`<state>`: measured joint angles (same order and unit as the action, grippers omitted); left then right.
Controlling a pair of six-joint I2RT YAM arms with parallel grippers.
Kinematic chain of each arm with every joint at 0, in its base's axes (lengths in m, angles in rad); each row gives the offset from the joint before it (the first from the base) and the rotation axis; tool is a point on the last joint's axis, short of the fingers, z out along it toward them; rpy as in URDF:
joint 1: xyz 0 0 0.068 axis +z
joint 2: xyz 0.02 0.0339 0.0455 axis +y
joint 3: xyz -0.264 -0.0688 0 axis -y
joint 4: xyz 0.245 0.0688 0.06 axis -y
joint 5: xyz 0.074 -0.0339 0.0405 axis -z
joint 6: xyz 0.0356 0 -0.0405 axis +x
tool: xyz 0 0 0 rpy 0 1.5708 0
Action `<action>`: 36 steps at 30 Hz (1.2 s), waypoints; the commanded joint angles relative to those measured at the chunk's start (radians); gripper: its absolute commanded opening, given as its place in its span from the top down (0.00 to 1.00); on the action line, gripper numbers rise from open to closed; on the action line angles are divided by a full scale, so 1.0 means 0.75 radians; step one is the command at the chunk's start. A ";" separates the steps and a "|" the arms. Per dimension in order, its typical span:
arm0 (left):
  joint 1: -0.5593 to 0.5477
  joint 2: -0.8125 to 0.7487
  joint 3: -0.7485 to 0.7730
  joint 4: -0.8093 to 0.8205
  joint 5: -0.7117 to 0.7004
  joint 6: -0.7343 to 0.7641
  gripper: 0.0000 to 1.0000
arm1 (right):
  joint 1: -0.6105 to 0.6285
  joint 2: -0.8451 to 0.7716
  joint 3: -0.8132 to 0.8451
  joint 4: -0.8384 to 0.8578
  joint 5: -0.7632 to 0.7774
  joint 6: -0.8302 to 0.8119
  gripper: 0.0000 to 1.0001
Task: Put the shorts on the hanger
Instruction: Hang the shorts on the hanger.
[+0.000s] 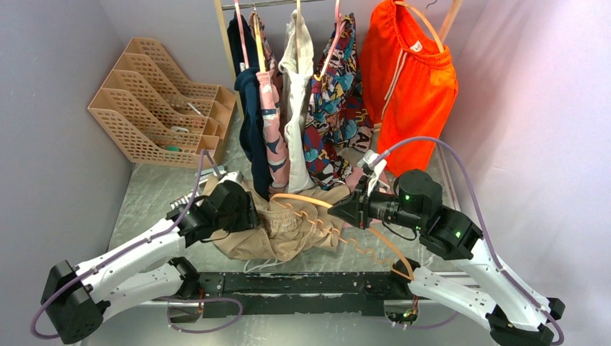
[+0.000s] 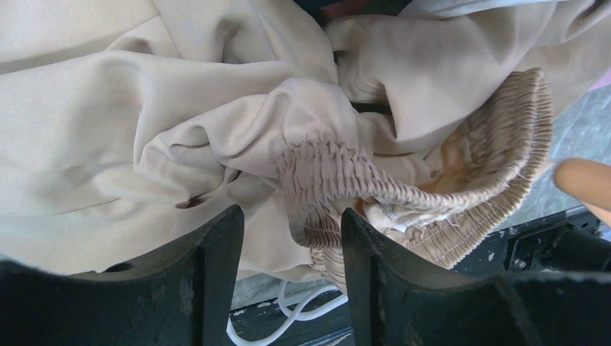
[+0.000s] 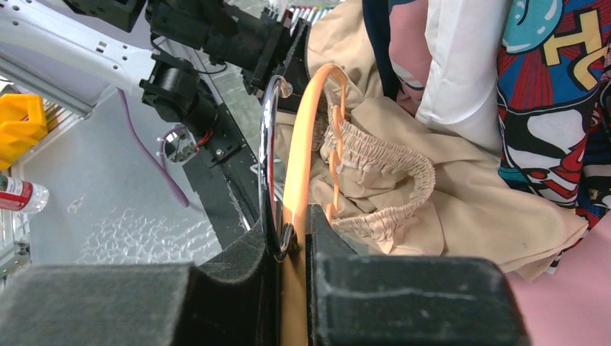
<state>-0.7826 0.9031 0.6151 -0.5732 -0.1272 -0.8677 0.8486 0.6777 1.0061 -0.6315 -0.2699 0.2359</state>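
The beige shorts (image 1: 288,232) lie crumpled on the table between my two arms, beneath the hanging clothes. My left gripper (image 1: 248,213) is at their left side. In the left wrist view its jaws (image 2: 290,213) stand apart, with a fold of the gathered waistband (image 2: 339,169) between them, and the white drawstring (image 2: 288,317) trails below. My right gripper (image 1: 346,210) is shut on the pale orange hanger (image 1: 302,197) near its metal hook (image 3: 268,144). The hanger's (image 3: 299,166) far end is held above the shorts (image 3: 447,194), outside the open waistband.
A rail at the back carries bright orange shorts (image 1: 411,86), a cream-white garment (image 1: 297,94), patterned clothes (image 1: 335,108) and pink hangers (image 1: 241,36), all hanging low over the work spot. A peach file rack (image 1: 158,101) stands back left. A black base rail (image 1: 302,285) runs along the near edge.
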 commanded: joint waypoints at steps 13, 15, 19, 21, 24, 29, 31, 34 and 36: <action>0.000 0.003 0.246 -0.175 -0.107 0.064 0.93 | 0.005 -0.008 0.049 0.068 -0.081 -0.025 1.00; -0.001 -0.040 0.316 -0.263 -0.129 0.079 0.93 | 0.004 -0.008 0.083 0.061 -0.106 -0.052 1.00; 0.000 -0.084 0.404 -0.400 -0.156 0.090 0.93 | 0.004 0.012 0.168 0.029 -0.251 -0.108 1.00; -0.001 -0.089 0.425 -0.440 -0.161 0.086 0.93 | 0.005 0.041 0.200 -0.016 -0.303 -0.133 1.00; -0.002 -0.099 0.433 -0.449 -0.161 0.080 0.93 | 0.004 0.092 0.208 -0.080 -0.342 -0.160 1.00; -0.001 -0.087 0.462 -0.439 -0.160 0.085 0.93 | 0.004 0.137 0.164 -0.092 -0.300 -0.162 1.00; -0.001 -0.071 0.477 -0.447 -0.157 0.091 0.93 | 0.005 0.134 0.153 -0.074 -0.298 -0.162 1.00; -0.002 -0.061 0.495 -0.455 -0.149 0.099 0.93 | 0.004 0.129 0.131 -0.022 -0.270 -0.156 1.00; 0.000 -0.061 0.504 -0.457 -0.143 0.101 0.93 | 0.005 0.131 0.109 0.026 -0.256 -0.147 1.00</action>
<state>-0.7826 0.8589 0.9474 -0.8955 -0.2260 -0.8116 0.8486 0.7944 1.1049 -0.6971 -0.4786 0.1276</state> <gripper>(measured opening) 0.077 0.115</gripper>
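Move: The left end of the shorts' waistband sits almost between the open left fingers, some 1 cm ahead, 1 cm right and 2 cm below. The waistband's opening centres about 9 cm right, 1 cm ahead and 5 cm below that hand; the hanger's free tip is roughly 6 cm right, level in reach, 12 cm above. From the right hand, holding the hanger, the opening lies about 6 cm ahead, 8 cm left, 25 cm below. Left hand dips, pinches the waistband's left end and lifts about 10 cm while right turns the hanger counter-clockwise. ##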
